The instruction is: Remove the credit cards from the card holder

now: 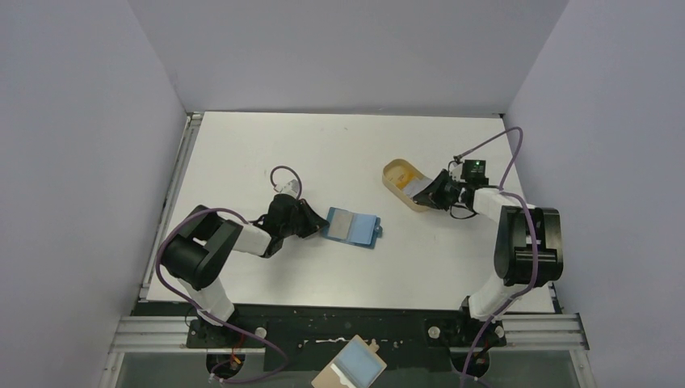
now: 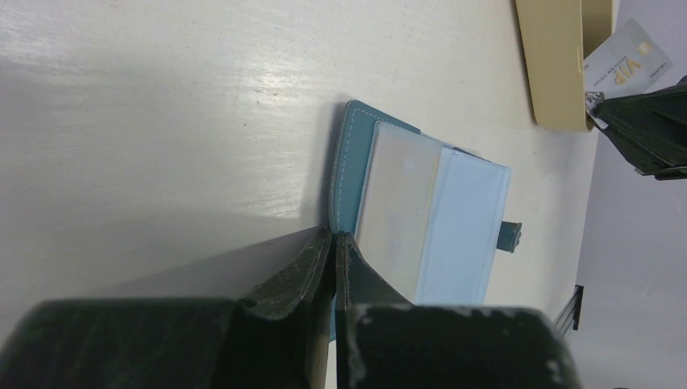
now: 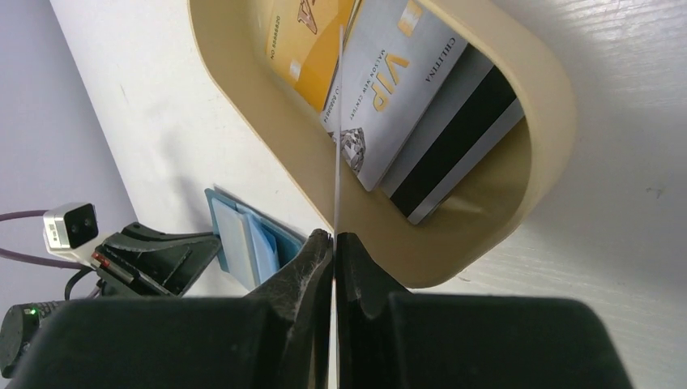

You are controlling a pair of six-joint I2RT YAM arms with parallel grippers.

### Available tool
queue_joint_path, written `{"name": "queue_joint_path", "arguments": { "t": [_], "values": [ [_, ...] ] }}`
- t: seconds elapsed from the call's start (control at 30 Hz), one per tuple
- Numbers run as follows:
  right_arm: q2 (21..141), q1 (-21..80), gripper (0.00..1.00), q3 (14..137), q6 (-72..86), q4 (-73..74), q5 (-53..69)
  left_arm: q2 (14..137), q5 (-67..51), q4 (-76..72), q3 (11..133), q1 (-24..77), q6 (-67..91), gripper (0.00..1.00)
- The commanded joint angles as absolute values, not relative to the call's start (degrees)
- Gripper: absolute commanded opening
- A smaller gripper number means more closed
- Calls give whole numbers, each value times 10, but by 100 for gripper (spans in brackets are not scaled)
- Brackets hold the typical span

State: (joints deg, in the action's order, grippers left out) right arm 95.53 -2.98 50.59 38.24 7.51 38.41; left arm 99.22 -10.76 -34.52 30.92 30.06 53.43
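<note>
The teal card holder (image 1: 353,228) lies open on the table, its light blue inside (image 2: 462,231) facing up. My left gripper (image 2: 334,237) is shut on the holder's near teal edge. My right gripper (image 3: 334,235) is shut on a thin pale credit card (image 3: 338,130), seen edge-on and held upright over the tan oval tray (image 3: 494,243). From the left wrist view this held card (image 2: 628,65) shows silver with "VIP" on it. In the tray lie a gold card (image 3: 312,40), a silver VIP card (image 3: 397,89) and a card with a dark stripe (image 3: 454,154).
The tray (image 1: 396,171) sits at the back right of the table, close to the right gripper (image 1: 432,192). A tan board with a light-blue rectangle (image 1: 355,368) lies below the table's front rail. Grey walls close in the table on three sides.
</note>
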Motion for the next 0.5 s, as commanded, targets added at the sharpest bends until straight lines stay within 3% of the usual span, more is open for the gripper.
{"name": "queue_joint_path", "arguments": {
  "t": [0.0,0.07,0.3,0.47],
  "values": [
    [954,-35,0,499,391,34,391,1002,-110,-284,308,304,514,0],
    [957,-41,0,493,397,27,395,1003,-111,-282,309,304,514,0],
    [952,-53,22,484,404,19,399,1004,-112,-280,311,304,512,0],
    [945,-60,25,488,403,24,400,1005,-113,-280,314,304,511,0]
  ]
}}
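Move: The right hand still pinches a card on edge over the near part of the tan tray, whose middle lies about 6 cm ahead, 1 cm to the left and 5 cm below. In the tray, the orange card is roughly 9 cm ahead and 3 cm left, and the black-striped card some 4 cm ahead and 3 cm right. The open card holder lies about 17 cm left and 6 cm back. From the left hand, the tray is about 12 cm ahead, 23 cm right and 1 cm up. Above the tray's near end, the right hand opens its shut fingers to about a quarter of their full gap and lets go of the held card, fingertips still pointing down and inward. As they part, the hand eases roughly 1 cm to the right and a little down, turning just a few degrees clockwise, and stays close to the tray's rim rather than lifting away. ##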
